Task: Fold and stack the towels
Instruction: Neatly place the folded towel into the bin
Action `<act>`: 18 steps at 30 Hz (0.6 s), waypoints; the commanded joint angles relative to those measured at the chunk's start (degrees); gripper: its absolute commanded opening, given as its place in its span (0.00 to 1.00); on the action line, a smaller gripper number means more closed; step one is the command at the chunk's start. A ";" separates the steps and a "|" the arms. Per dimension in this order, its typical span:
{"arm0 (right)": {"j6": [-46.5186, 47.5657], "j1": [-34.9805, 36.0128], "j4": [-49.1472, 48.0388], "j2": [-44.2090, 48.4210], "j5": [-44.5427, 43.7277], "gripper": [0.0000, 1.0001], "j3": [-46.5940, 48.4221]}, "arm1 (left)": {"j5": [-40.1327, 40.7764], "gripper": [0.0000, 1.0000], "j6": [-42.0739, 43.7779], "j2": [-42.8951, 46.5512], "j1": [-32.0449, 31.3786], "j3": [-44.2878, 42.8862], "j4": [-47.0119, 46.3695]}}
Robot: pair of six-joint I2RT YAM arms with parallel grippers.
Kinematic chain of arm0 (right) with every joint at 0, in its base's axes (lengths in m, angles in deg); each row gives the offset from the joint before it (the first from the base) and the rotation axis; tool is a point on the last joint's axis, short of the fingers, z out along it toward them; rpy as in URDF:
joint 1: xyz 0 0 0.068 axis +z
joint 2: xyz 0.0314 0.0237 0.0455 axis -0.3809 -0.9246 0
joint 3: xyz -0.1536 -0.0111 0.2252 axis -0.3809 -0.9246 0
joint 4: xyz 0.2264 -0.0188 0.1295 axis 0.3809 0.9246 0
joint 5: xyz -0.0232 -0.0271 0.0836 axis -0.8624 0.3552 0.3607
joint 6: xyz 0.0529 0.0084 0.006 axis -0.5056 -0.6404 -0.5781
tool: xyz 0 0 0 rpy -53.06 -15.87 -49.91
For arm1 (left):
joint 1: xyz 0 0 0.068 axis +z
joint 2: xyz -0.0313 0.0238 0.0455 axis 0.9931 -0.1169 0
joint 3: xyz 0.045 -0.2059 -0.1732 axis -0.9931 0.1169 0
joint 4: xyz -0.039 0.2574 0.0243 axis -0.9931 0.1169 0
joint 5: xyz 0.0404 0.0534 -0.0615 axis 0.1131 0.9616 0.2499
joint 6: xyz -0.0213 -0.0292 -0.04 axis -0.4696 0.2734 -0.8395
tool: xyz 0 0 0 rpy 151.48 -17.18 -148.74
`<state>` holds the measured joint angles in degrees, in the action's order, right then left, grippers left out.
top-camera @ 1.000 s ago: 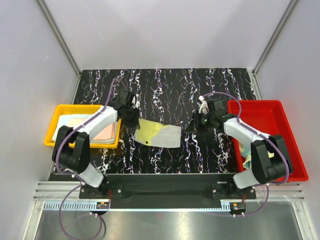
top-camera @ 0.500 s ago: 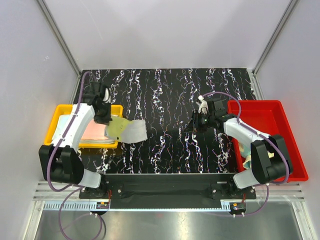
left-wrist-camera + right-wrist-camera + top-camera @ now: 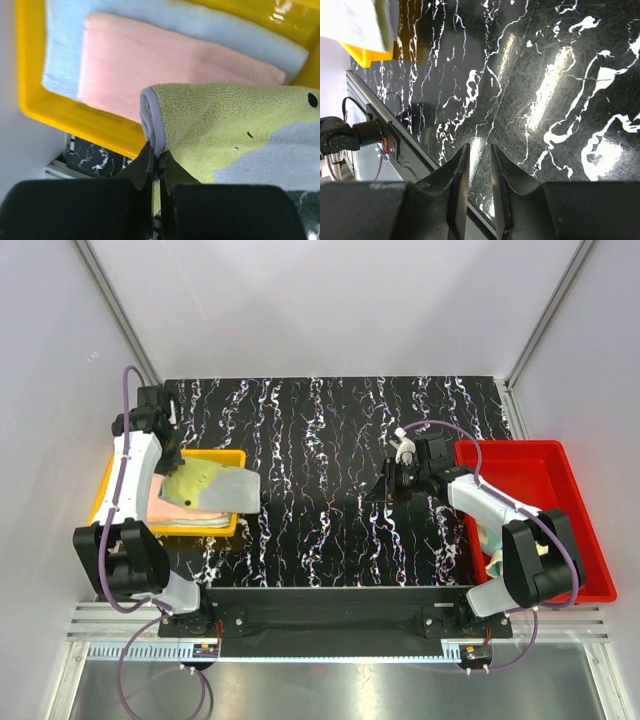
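A folded yellow-green and grey towel (image 3: 212, 488) hangs over the right part of the yellow tray (image 3: 112, 462), its right end reaching past the tray's rim. My left gripper (image 3: 172, 470) is shut on the towel's folded left edge (image 3: 152, 112); the jaws (image 3: 159, 152) pinch the fold. Beneath it in the tray lie a folded pink towel (image 3: 150, 60) and, under that, a light blue towel (image 3: 62, 55). My right gripper (image 3: 391, 486) hovers low over the black marbled table, right of centre. It is narrowly open (image 3: 480, 150) with nothing between its fingers.
The red tray (image 3: 545, 490) stands at the right edge with a pale cloth (image 3: 494, 563) at its near left corner, partly hidden by the right arm. Grey walls close in the table on three sides. In the right wrist view the yellow tray's corner (image 3: 367, 56) shows far off.
My left arm has swung left, carrying the folded yellow-green towel from the table's middle to above the yellow tray. The right gripper has stayed in place.
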<state>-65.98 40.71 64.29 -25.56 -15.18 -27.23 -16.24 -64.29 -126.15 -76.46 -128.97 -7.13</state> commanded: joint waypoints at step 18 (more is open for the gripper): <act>1.53 0.39 -3.24 -0.28 1.46 0.35 1.94 | 19.50 0.48 -4.36 -19.54 13.21 -19.94 -2.15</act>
<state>-65.33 40.71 62.74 -25.65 -13.20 -27.21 0.85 -66.06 -149.21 -63.28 -143.61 -9.25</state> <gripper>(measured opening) 0.341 0.474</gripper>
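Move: The towel's left end is pinched in the left hand, above the yellow bin. The bin's middle lies about 2 cm ahead, 4 cm left and 11 below. Inside, the pink towel's middle is some 1 cm ahead, 1 cm right and 11 below; the white towel beneath it is about 3 cm ahead, 3 left and 12 below. From the idle right hand, the bin's middle is roughly 51 cm left, 2 ahead and 4 below. Leftward, about 14 cm, the left hand sweeps the yellow-green towel by its pinched end across the yellow bin towards the bin's left end, sinking some 5 cm in the second half after a slight rise and turning about 20 degrees counter-clockwise. Late on, still going left, the fingers open to about half and let go of the towel's end, then ease a little forward. ##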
